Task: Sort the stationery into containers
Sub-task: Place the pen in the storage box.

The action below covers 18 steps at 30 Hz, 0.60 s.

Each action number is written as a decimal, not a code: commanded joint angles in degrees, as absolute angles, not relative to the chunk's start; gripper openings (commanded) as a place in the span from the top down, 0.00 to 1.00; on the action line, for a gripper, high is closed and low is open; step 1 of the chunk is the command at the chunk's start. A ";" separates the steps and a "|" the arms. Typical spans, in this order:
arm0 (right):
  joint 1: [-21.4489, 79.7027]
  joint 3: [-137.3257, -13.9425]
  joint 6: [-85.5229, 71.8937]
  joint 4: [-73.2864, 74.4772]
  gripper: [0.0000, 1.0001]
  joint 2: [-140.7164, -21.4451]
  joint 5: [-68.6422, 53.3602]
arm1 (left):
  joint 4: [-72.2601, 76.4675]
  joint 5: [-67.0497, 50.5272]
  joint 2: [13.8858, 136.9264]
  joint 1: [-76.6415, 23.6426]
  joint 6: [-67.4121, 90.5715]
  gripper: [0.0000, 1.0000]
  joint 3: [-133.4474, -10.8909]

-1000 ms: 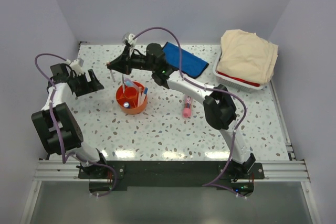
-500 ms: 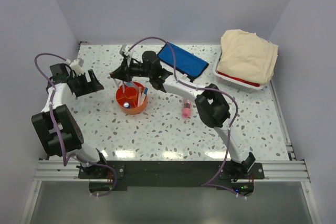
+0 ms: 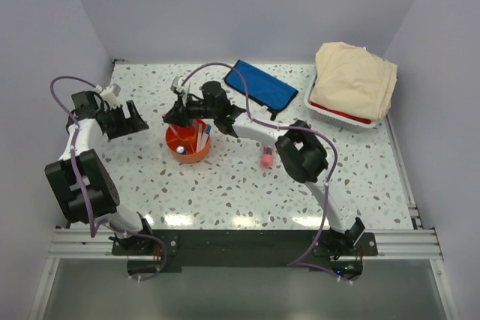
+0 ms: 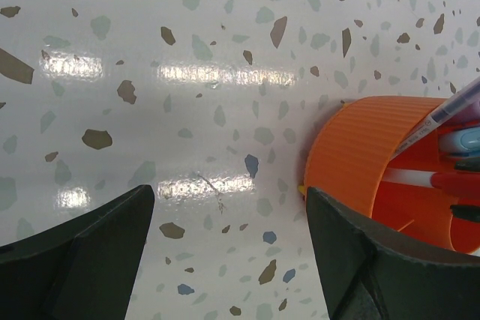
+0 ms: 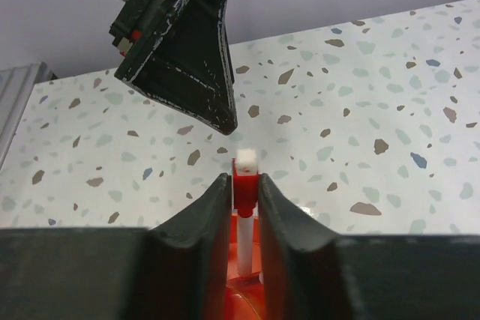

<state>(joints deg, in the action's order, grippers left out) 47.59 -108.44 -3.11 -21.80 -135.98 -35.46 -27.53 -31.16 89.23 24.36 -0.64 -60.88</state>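
Observation:
The round orange tub (image 3: 187,144) stands left of the table's middle with several pens and markers upright in it. My right gripper (image 3: 175,119) hangs over the tub's far left rim. In the right wrist view its jaws (image 5: 244,185) are opening around the red cap of a white pen (image 5: 246,174), whose lower end reaches into the tub (image 5: 251,301). My left gripper (image 3: 129,120) is open over bare table just left of the tub (image 4: 360,159), holding nothing (image 4: 229,192). A pink tube (image 3: 266,159) lies right of the tub. The blue pouch (image 3: 262,86) lies flat at the back.
A white basket with a red rim (image 3: 341,114) under beige cloth (image 3: 354,73) sits at the back right. Lilac walls close the table at the left, back and right. My left gripper's dark fingers (image 5: 187,58) loom just beyond the tub in the right wrist view.
My right gripper has come down and nearer with the pen, from above the tub's far side to its rim. The pen now stands in the tub. The left arm has not moved.

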 commanded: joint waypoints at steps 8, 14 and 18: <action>47.72 -105.56 -2.02 -24.34 0.56 -127.19 -32.43 | -25.14 -32.69 87.63 24.96 -0.44 0.13 -61.79; 47.72 -106.34 -2.81 -22.95 0.55 -121.39 -28.05 | -22.85 -33.83 85.96 24.96 1.67 0.13 -60.12; 47.29 -106.44 -1.06 -17.42 0.54 -114.64 -24.01 | -21.62 -35.59 84.91 24.96 2.11 0.16 -59.41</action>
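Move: My right hand is over the front-left part of the orange storage box, with the red pen still between its barely open fingertips. The box's middle lies about 4 cm to its right, 4 cm back and 12 cm below. The upright markers in the box stand some 8 cm to the right and 4 cm back of this hand, roughly 9 cm down. From my left hand the box is about 15 cm to the right, 6 cm back and 5 cm lower. I go on spreading my right fingers to a little under half open and let go of the red pen as the hand sinks another centimetre or two towards the storage box. Then I lift the empty hand quickly, some 10 cm straight up, easing about 2 cm to the right, with only a slight tilt and turn of the wrist. ##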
